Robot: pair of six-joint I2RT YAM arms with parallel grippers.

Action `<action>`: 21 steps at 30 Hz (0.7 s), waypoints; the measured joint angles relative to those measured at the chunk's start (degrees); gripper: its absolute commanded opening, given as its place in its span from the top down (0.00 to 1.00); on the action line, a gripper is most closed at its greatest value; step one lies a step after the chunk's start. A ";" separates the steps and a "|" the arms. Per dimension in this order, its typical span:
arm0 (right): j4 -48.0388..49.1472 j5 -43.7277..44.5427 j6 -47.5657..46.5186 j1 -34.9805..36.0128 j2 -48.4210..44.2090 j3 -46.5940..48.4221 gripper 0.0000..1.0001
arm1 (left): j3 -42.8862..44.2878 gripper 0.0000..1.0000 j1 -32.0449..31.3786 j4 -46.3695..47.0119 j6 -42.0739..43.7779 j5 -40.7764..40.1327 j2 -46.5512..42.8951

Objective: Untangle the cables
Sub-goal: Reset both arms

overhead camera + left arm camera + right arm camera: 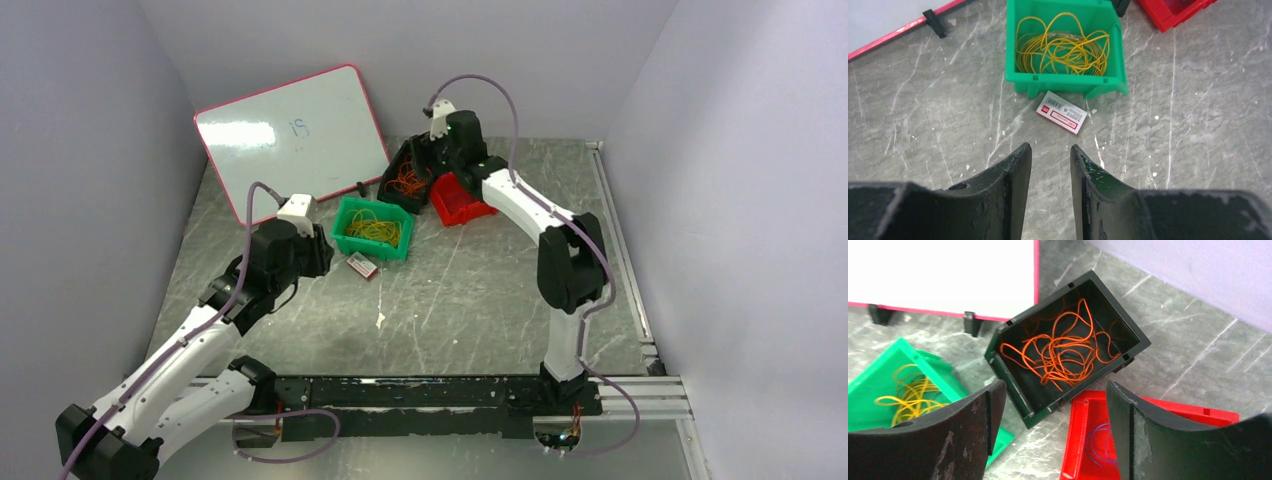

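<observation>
The cables lie sorted by colour in small bins. Yellow cables (1063,47) fill the green bin (1066,83), also seen as the green bin (345,240) from above. Tangled orange cables (1063,352) sit in the black bin (1013,382). A thin purple cable (1098,440) lies in the red bin (1148,407). My left gripper (1050,150) hovers open over bare table, short of the green bin, with nothing between its fingers. My right gripper (1055,390) stands open above the near edges of the black and red bins, holding nothing.
A small red-and-white card (1060,112) lies just in front of the green bin. A whiteboard (290,135) with a pink frame leans at the back left. Grey walls close in the table (470,300) on three sides.
</observation>
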 measured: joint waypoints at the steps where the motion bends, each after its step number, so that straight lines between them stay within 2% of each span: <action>1: 1.25 -0.31 1.09 0.00 -1.66 -1.77 0.07 | 0.00 0.59 0.00 0.20 0.00 0.00 -0.28; 2: 2.45 -0.74 2.14 0.00 -3.06 -3.06 0.01 | 0.00 0.59 0.00 0.50 0.02 0.02 -0.57; 3: 3.91 -1.18 3.23 0.00 -4.48 -4.33 0.00 | 0.00 0.58 0.00 0.83 0.02 0.07 -0.87; 11: 11.58 -2.54 9.38 0.00 -16.15 -14.99 0.00 | 0.00 0.52 0.00 1.51 0.50 0.37 -2.73; 16: 14.12 -1.66 11.32 -0.04 -26.45 -26.56 0.00 | 0.00 0.46 0.00 1.99 0.81 0.28 -5.79; 21: 13.88 1.57 13.62 -0.09 -36.70 -35.67 0.00 | 0.31 0.23 0.00 2.16 0.52 -0.76 -8.35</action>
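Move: Above and just short of the black box with the orange cable, the right hand is empty; the middle of that box is about 4 cm ahead, 3 cm left and 14 below. At about that depth too, the red box lies 2 cm back and 9 right, the green box 9 back and 11 left. From the left hand the black box is roughly 28 cm ahead, 18 right and 14 below. Backing out from over the black box, the right hand first climbs about 8 cm, already easing back, then stays level and draws back towards its base, about 12 cm in all, veering right. It rolls left side up by some 15 degrees as its fingers spread fully. The empty left hand rises 5 cm in place, fingers tipping up and opening. ##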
